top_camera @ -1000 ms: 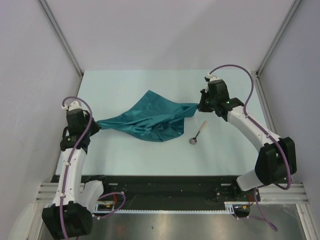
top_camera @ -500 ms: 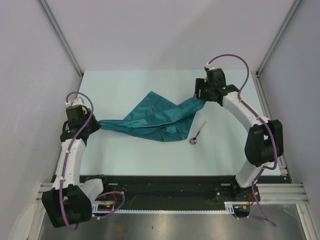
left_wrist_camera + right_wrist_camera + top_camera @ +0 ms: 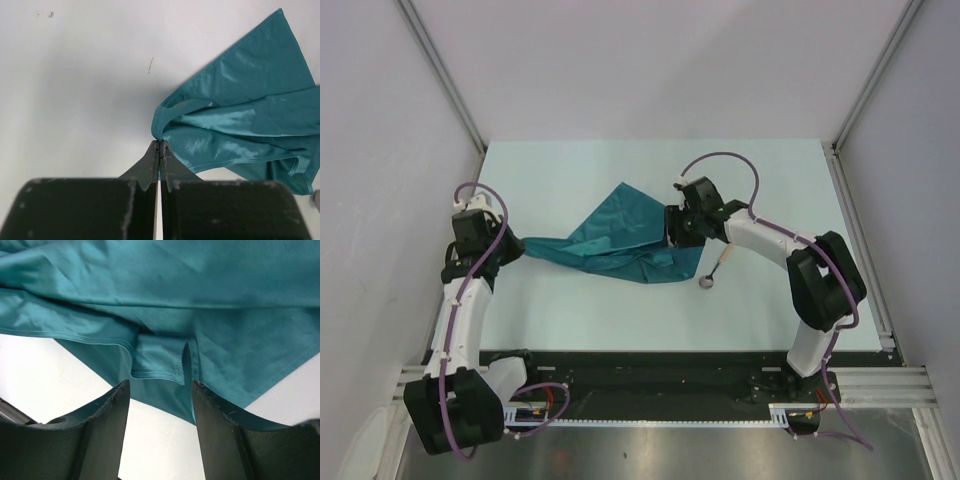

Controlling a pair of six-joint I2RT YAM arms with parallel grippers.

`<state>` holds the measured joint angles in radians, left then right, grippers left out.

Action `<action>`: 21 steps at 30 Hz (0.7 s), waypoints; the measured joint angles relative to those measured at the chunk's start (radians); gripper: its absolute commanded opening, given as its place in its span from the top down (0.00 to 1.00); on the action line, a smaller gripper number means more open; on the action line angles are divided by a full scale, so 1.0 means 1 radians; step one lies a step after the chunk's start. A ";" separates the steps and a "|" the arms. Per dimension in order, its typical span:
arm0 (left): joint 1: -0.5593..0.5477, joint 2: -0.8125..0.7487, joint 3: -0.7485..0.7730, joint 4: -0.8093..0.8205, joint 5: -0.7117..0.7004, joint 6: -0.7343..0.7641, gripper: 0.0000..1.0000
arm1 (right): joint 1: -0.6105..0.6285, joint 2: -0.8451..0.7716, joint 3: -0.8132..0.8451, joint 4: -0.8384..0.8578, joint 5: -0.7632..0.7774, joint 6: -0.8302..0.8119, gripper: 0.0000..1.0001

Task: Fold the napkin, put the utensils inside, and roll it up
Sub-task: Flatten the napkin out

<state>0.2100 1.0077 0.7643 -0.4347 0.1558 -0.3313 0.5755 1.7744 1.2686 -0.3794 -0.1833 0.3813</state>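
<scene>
The teal napkin (image 3: 620, 235) lies crumpled across the middle of the table; it also shows in the left wrist view (image 3: 240, 125) and the right wrist view (image 3: 200, 300). My left gripper (image 3: 512, 245) is shut on the napkin's left corner (image 3: 159, 142). My right gripper (image 3: 672, 232) is open, its jaws spread just off the napkin's right edge (image 3: 160, 385), with a folded hem between and ahead of them. The spoon (image 3: 715, 268), with a grey bowl and a tan handle, lies on the table just right of the napkin, close below my right arm.
The pale table (image 3: 620, 320) has a black rail (image 3: 650, 365) along its near edge. Grey walls and metal posts close in the left, right and back sides.
My right gripper has let go of the napkin's right corner and moved left and nearer, over the napkin's right edge. The napkin has slackened. The left gripper has kept its hold.
</scene>
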 measured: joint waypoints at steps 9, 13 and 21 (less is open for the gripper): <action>0.000 0.005 -0.004 0.006 0.015 0.000 1.00 | -0.008 0.025 -0.054 0.032 -0.055 0.016 0.46; 0.000 0.009 -0.005 0.006 0.017 0.000 1.00 | -0.008 0.054 -0.064 0.048 -0.077 0.019 0.47; 0.000 0.009 -0.006 0.006 0.025 0.000 1.00 | -0.008 0.100 -0.077 0.068 -0.100 0.019 0.47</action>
<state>0.2100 1.0168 0.7586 -0.4286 0.1810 -0.3313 0.5678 1.8744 1.1912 -0.3119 -0.2832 0.4000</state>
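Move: The right hand, open, hangs above the small folded-over flap near the napkin's right end: the flap is roughly 8 cm below it, about 3 cm back and straight in line sideways. The spoon's middle lies some 9 cm to the right and 4 cm back of this hand, the napkin's far corner about 12 cm ahead and 10 cm left. From the left hand, which pinches the napkin's left corner, the flap lies some 30 cm right, about 2 cm ahead and 14 cm lower. With the left fingers still pinching the napkin's left corner and that hand holding its place, the right hand sinks about 5.5 cm towards the folded flap, drawing back some 2 cm as it goes. Its fingers tip a little steeper and stay about half open, straddling the flap's loose edge from above; no touch on the cloth can be made out. ##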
